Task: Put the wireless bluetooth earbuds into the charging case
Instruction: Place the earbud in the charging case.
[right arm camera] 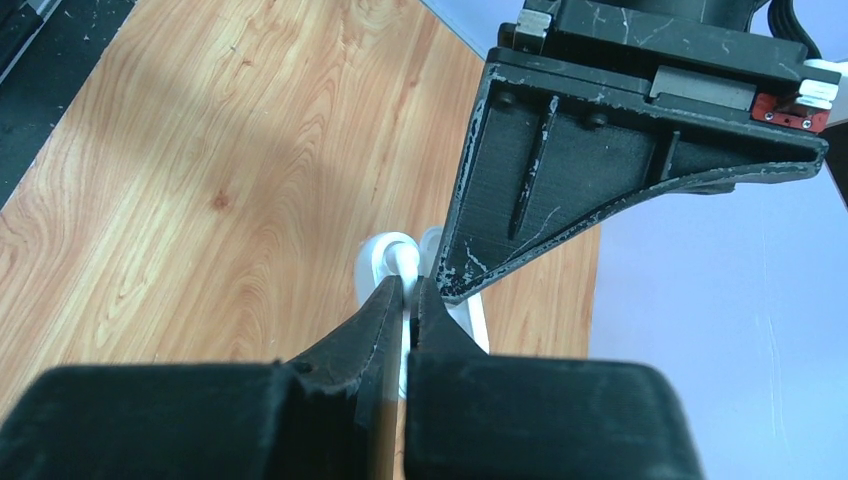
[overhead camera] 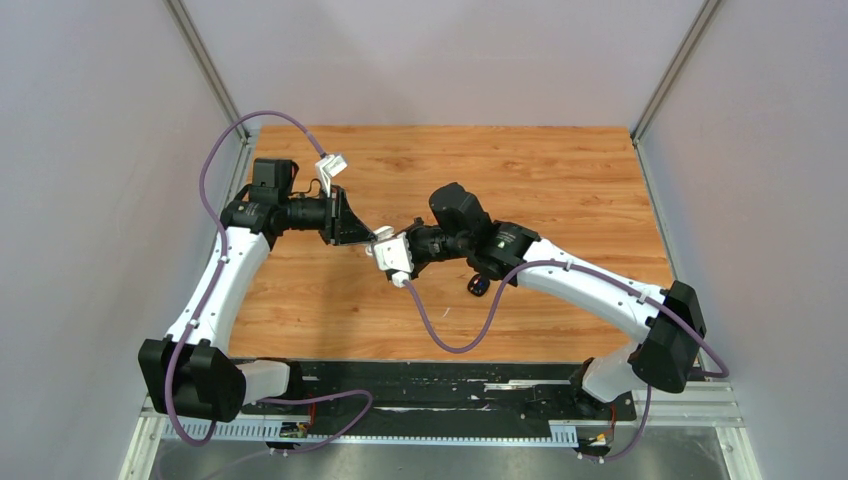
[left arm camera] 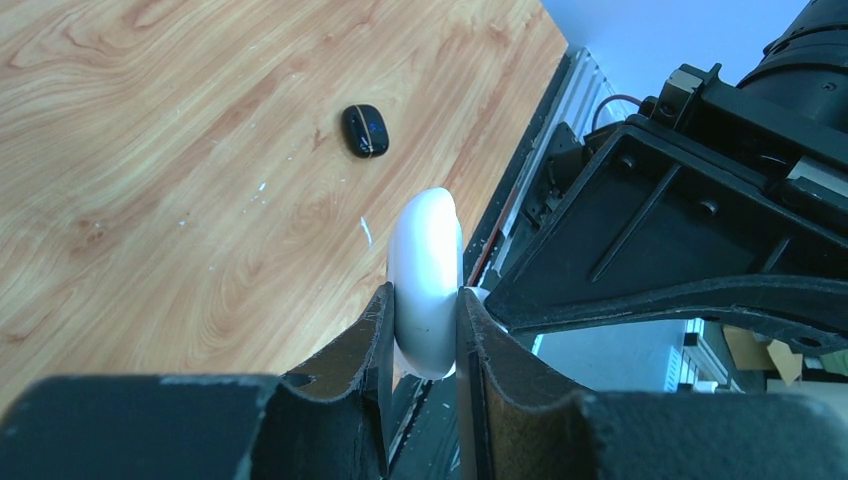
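My left gripper (left arm camera: 425, 295) is shut on a white pebble-shaped charging case (left arm camera: 425, 245), held edge-up above the table. In the top view the case (overhead camera: 383, 238) hangs between my left gripper (overhead camera: 362, 236) and my right gripper (overhead camera: 390, 254), which meet tip to tip. My right gripper (right arm camera: 410, 282) is shut on a thin white edge at the case (right arm camera: 385, 262). I cannot tell whether that edge is the lid or a white earbud. A small glossy black pebble with a blue mark (left arm camera: 365, 130) lies on the table, and it also shows in the top view (overhead camera: 478, 285). No other earbud shows.
The wooden table (overhead camera: 560, 180) has a black strip and a metal rail along its near edge (overhead camera: 450, 400). Grey walls stand on the left, right and back. Purple cables loop from both arms, one of them low over the table (overhead camera: 450, 345).
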`<state>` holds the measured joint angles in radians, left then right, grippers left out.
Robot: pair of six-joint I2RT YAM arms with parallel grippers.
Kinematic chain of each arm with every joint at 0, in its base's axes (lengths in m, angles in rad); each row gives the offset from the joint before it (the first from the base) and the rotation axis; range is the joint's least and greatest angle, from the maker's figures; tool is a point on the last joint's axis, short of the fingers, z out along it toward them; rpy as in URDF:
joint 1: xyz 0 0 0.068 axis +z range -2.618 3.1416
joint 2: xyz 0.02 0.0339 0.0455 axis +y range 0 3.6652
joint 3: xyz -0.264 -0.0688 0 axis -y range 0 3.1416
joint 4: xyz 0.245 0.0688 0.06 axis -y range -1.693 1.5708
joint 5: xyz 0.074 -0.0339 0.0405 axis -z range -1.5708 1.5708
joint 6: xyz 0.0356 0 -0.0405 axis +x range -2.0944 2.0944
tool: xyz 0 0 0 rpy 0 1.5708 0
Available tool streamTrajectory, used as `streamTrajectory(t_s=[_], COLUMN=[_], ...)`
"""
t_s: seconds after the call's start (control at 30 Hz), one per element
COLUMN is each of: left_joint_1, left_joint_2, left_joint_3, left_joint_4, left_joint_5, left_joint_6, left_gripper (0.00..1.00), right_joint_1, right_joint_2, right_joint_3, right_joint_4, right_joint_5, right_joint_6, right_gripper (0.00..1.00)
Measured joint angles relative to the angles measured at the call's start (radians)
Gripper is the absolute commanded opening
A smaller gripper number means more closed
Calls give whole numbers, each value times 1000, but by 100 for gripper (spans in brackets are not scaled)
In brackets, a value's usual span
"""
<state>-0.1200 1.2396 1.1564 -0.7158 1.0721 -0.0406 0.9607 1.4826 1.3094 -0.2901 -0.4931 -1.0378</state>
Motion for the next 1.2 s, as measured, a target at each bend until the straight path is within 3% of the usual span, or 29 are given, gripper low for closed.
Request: streamTrajectory(t_s=[0.8, 1.07, 1.2], left_joint_1=[3, 5, 5], left_joint_2=[0, 0, 0], left_joint_3=[0, -11, -19], left_joint_4=[-20, -16, -11], left_joint_5=[6, 0, 7], left_joint_6=[-1, -4, -5], left_gripper=[0, 0, 0], right_joint_1=[-9, -10, -8], right_joint_2=[39, 56, 56], right_joint_3=[43, 66, 66], right_joint_4=[-45, -69, -65], right_joint_5=[-59, -57, -53], right_joint_6=[-11, -13, -3], right_gripper=[0, 24, 27])
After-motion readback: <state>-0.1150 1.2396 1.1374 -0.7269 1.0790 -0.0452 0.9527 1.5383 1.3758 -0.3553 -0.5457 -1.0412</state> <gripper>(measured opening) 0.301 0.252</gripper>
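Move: The white charging case, gripped in the left hand's fingers with its lid open, sits just past the right hand's fingertips: its middle is roughly 1 cm to the left of the right hand and 2 cm below it, neither ahead nor back. From the left hand the case is about 1 cm to the right, otherwise level. The black case lies on the table some 23 cm to the right hand's right, about 3 cm back and 25 cm down. The white earbud, already pinched in the shut right fingers at the charging case, is eased left and down into its well by less than 1 cm, the right wrist tilting only some 5 degrees. The right fingers then part by about a quarter of their range and let go of the earbud, while the left hand keeps hold of the case, sinking about half a centimetre late on. ##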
